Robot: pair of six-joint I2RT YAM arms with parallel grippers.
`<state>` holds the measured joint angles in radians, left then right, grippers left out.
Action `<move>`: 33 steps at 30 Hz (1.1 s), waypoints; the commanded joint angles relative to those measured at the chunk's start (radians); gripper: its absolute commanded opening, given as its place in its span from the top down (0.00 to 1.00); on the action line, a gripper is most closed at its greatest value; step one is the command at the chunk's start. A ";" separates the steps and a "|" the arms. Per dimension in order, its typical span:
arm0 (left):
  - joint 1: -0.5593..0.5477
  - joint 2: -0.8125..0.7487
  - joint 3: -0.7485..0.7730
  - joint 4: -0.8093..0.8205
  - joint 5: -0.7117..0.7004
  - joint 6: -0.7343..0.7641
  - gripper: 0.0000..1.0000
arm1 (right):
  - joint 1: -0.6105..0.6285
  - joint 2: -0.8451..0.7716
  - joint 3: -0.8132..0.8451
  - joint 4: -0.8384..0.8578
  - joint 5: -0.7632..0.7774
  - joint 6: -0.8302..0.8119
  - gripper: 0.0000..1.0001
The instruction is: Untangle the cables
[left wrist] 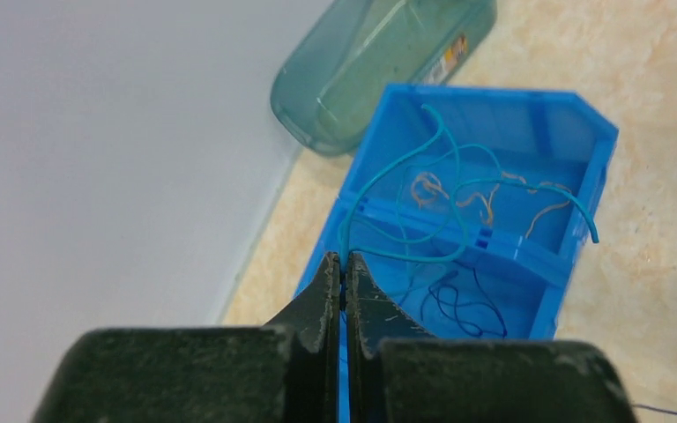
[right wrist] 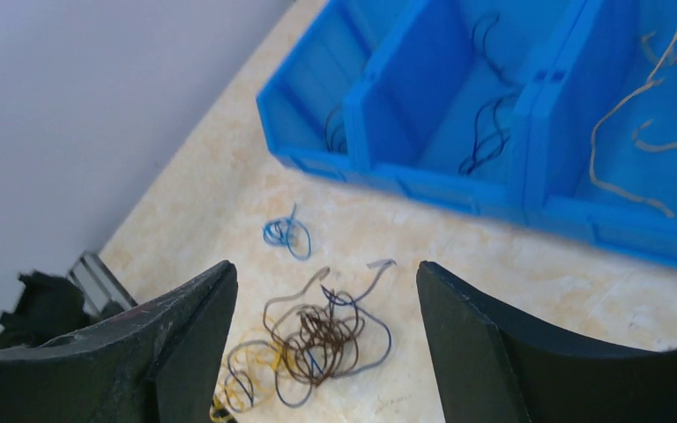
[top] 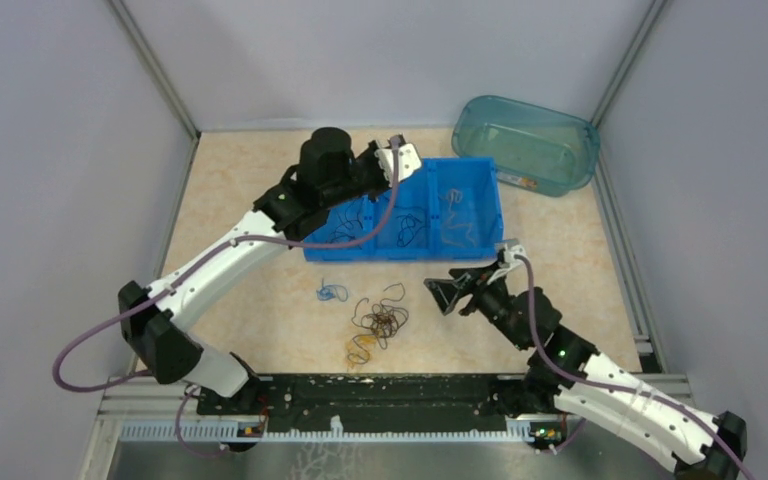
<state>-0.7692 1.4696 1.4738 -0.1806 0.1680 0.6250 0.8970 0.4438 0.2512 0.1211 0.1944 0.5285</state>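
Observation:
A tangle of brown, dark and blue cables [top: 378, 322] lies on the table in front of the blue bin [top: 483, 164], with yellow loops [top: 362, 348] at its near side and a small blue curl [top: 332, 292] to its left. My left gripper [top: 400, 160] hangs over the bin's back rim, shut on a teal-blue cable [left wrist: 458, 189] that arcs out above the compartments. My right gripper [top: 447, 293] is open just right of the tangle. In the right wrist view the tangle [right wrist: 326, 335] lies between and below the spread fingers, untouched.
The bin has three compartments: tan wires [top: 457, 215] on the right, dark wires [top: 410, 225] in the middle, dark-blue ones [top: 350, 220] on the left. A clear teal tub [top: 525, 140] stands at the back right. Walls close in three sides.

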 commanded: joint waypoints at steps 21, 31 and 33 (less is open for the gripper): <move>0.092 0.394 0.027 0.063 -0.230 0.096 0.82 | 0.007 -0.134 0.249 -0.241 0.257 -0.088 0.24; 0.125 0.346 0.245 -0.196 -0.070 0.008 0.00 | 0.007 -0.058 0.265 -0.207 0.183 -0.154 0.22; 0.152 0.303 0.289 -0.277 0.005 0.001 0.00 | 0.006 -0.023 0.266 -0.162 0.124 -0.178 0.22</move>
<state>-0.6598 1.8771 1.6524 -0.3084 0.0345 0.6697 0.8967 0.3710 0.4610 -0.1204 0.4065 0.4103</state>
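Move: The light-blue cable hangs in the left hand's shut fingers, and the blue bin's middle compartment lies about 11 cm ahead of that hand, straight ahead and some 31 cm down. Level with it, the left compartment sits roughly 15 cm to its left and the right one 15 cm to its right. From the open, empty right hand the middle compartment is about 26 cm ahead, 6 cm left; the brown tangle lies some 2 cm ahead, 11 cm left and 17 cm down. The light-blue cable, still pinched, is carried steeply down and forward by the left hand into the middle compartment, some 19 cm lower and 10 cm farther out, the fingers tipping downward; near the bottom they open wide, let go, and the hand rises about 4 cm. Meanwhile the right hand, staying open, draws up and right away from the brown tangle, about 6 cm each way, then all but hovers. ##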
